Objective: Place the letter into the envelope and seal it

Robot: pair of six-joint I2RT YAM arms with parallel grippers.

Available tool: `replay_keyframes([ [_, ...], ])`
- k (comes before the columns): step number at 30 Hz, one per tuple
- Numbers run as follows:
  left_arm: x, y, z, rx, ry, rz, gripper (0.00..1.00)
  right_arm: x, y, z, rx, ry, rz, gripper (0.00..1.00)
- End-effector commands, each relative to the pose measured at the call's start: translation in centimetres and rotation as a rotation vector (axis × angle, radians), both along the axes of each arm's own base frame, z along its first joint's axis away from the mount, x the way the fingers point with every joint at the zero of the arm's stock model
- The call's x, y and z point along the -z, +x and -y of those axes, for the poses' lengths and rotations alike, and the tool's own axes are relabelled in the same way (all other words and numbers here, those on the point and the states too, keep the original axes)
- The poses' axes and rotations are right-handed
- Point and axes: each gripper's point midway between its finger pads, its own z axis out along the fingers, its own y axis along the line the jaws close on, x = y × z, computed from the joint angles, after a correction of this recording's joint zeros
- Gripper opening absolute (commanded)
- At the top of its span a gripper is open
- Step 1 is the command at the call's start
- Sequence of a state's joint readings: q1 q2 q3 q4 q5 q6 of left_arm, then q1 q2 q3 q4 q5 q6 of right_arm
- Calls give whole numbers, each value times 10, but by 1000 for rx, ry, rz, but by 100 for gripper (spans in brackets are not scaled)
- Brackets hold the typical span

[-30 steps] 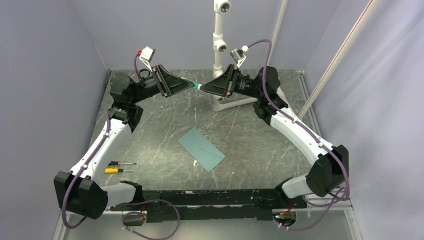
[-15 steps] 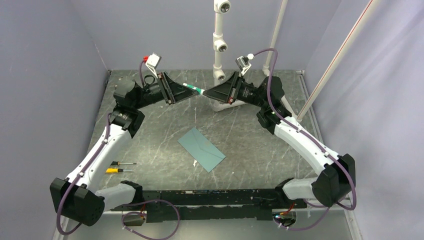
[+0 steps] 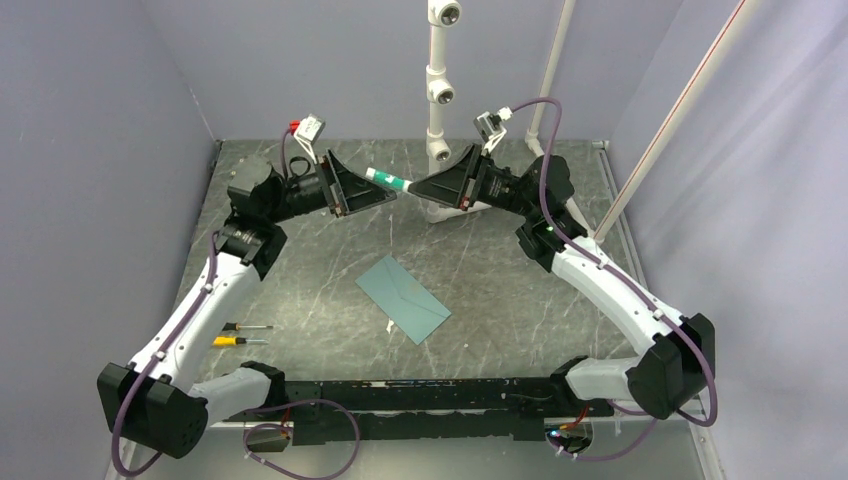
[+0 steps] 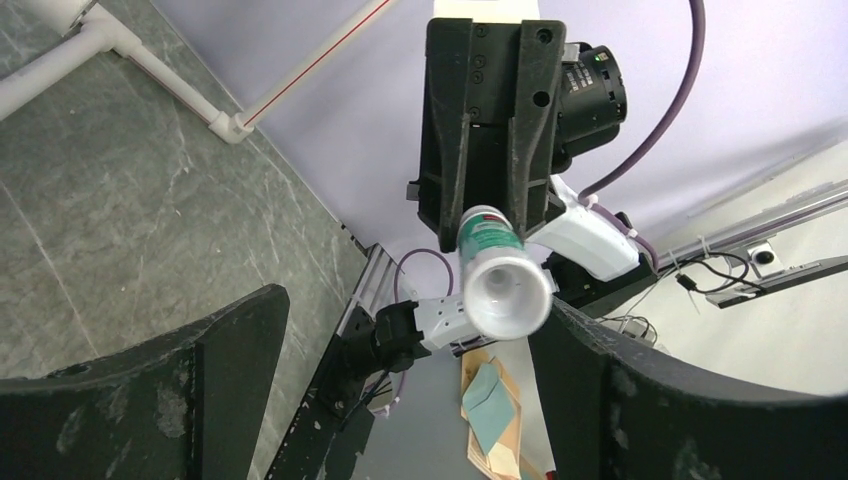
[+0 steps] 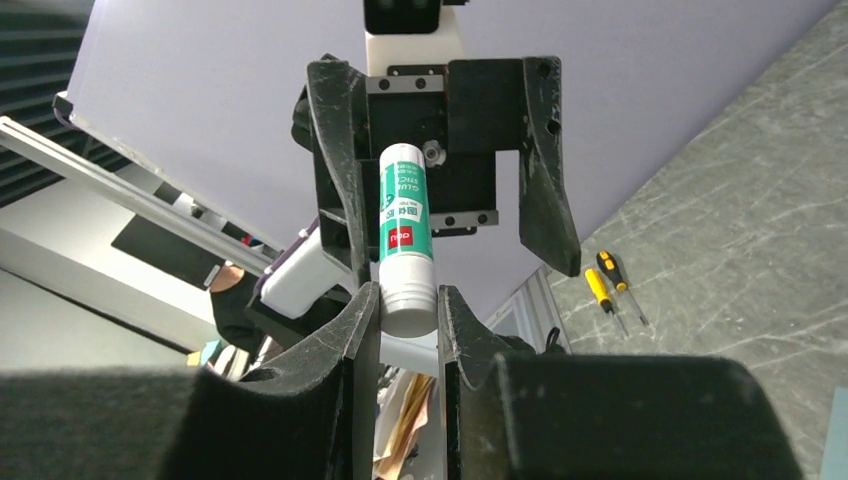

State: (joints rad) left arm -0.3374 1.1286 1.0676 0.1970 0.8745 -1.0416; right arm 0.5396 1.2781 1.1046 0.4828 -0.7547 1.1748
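The teal envelope (image 3: 404, 298) lies flat in the middle of the table, the V of its flap showing on top. The letter is hidden. Both arms are raised at the back, tip to tip. A green-and-white glue stick (image 3: 388, 181) hangs in the air between them. My right gripper (image 5: 408, 310) is shut on its ribbed grey end (image 5: 408, 300). My left gripper (image 4: 415, 330) is open, its fingers standing wide on either side of the stick's white end (image 4: 503, 293); the right finger sits very close to it.
Two screwdrivers (image 3: 240, 334) lie at the table's left front. A small white scrap (image 3: 389, 325) lies next to the envelope's near edge. A white pipe stand (image 3: 437, 120) rises at the back centre. Purple walls close in the left, right and back.
My left gripper has opened and let go of the glue stick, which stays in the right gripper. Both wrists have shifted slightly at the back.
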Motion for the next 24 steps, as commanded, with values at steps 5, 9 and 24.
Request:
replay_keyframes([
  [5, -24, -13, -9, 72, -28, 9, 90, -4, -17, 4, -85, -65, 90, 0],
  [9, -22, -16, -6, 130, -38, -20, 70, 5, -17, 1, -118, -111, 81, 0],
  [24, -3, -22, -4, 203, 2, -107, 38, 24, -5, -1, -144, -213, 50, 0],
])
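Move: The left hand is open. The glue stick's middle is about 2 cm to its right, 1 cm ahead and 4 cm above. The right hand holds the stick by one end, its middle about 4 cm left of that hand, 1 cm ahead and 1 cm up; the left fingers it goes to are some 6 cm left and 3 cm below, level fore and aft. From the left hand, the envelope lies roughly 38 cm below, 3 cm back and 1 cm right. Downward, about 4 cm, the right hand lowers the glue stick it keeps pinched into the gap between the left fingers, its fingertips dipping some 10 degrees and swinging a little counter-clockwise. The left hand eases back about 1.5 cm, turning slightly clockwise, and closes to about half its opening around the stick's free end. ##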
